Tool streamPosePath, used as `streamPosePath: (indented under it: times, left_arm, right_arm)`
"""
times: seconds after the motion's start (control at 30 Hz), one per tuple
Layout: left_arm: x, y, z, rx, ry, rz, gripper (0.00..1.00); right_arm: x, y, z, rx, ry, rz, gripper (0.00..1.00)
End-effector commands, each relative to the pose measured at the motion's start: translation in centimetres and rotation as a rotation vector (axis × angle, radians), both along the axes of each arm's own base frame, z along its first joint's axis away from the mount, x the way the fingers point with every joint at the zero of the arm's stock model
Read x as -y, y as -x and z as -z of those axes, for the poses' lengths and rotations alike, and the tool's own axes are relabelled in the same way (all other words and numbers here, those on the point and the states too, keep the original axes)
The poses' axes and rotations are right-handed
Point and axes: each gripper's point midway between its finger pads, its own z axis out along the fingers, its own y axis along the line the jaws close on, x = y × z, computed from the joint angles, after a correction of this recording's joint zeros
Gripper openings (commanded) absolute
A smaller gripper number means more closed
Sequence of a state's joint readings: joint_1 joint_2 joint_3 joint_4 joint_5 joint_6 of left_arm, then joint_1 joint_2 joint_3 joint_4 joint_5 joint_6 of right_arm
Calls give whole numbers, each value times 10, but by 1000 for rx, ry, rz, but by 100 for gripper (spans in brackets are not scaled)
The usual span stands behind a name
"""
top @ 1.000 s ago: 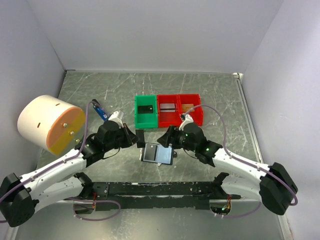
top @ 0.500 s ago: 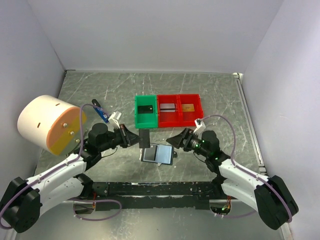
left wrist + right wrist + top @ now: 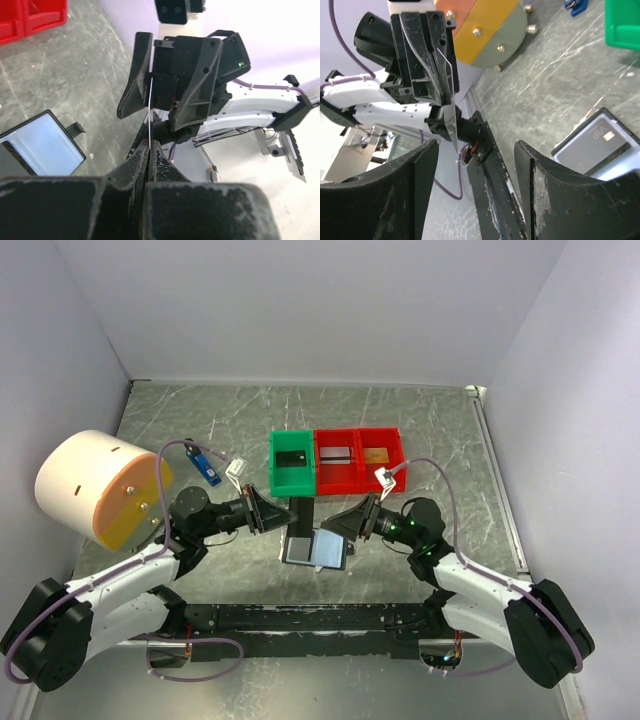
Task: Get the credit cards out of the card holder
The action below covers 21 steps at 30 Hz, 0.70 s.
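The card holder [image 3: 315, 548] lies open on the table, a dark credit card showing in its pale sleeve [image 3: 600, 140]. Above its far edge my left gripper [image 3: 283, 514] is shut on a thin credit card [image 3: 149, 107], seen edge-on in the left wrist view and silvery [image 3: 448, 112] in the right wrist view. My right gripper [image 3: 337, 522] faces it from the right, jaws wide open and empty, the card's free end a short way in front of its fingers [image 3: 555, 190]. More credit cards lie in the bins: a black one [image 3: 292, 459], a grey one [image 3: 336, 452] and an orange-gold one [image 3: 377, 453].
A green bin [image 3: 276, 476] and two red bins [image 3: 345, 480] stand in a row behind the grippers. A big cream and orange cylinder [image 3: 100, 488] lies on its side at the left. A small blue stick [image 3: 206, 466] lies near it. Walls close the table in.
The left gripper has carried its card to the right and levelled out, pointing at the right gripper. The right gripper drew back off the card holder and now faces the card.
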<state>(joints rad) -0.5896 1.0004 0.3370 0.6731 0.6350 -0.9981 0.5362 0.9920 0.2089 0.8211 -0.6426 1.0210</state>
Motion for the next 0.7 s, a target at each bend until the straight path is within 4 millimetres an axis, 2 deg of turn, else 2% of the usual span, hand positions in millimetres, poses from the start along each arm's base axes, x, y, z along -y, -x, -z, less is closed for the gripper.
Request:
streamPosePath:
  times: [0.0, 0.2, 0.57, 0.67]
  left_arm:
    - [0, 12, -23, 87, 78, 68, 7]
    - [-1, 13, -21, 89, 62, 67, 7]
    - [4, 23, -18, 85, 68, 151, 7]
    - [4, 23, -17, 80, 77, 152, 7]
  right_arm:
    - [-15, 13, -22, 58, -40, -91, 61]
    - [-33, 22, -32, 85, -56, -138, 50]
    - [-39, 20, -40, 59, -134, -123, 37]
    - [-42, 23, -39, 54, -131, -145, 29]
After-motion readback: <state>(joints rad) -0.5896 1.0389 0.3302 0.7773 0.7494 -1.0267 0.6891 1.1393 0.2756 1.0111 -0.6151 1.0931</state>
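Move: The dark card, still held by its left end in the left gripper and about 3 cm to that hand's right, lies some 7 cm to the left of the right hand, about 1 cm ahead and 2 cm higher. The open card holder is on the table about 15 cm below the right hand, roughly 4 cm left and 2 cm ahead of it. The green tray stands about 24 cm ahead of that hand and 11 cm to its left, 15 cm lower. Bring the right gripper about 4 cm left, rising some 2.5 cm and easing 2 cm back, so its open fingers go over the free right edge of the dark card. Swing it slightly counter-clockwise early on and narrow the fingers to about half their gap, stopping short of shut. Keep the card pinched in the left gripper, drawing that hand back just under 2 cm. ##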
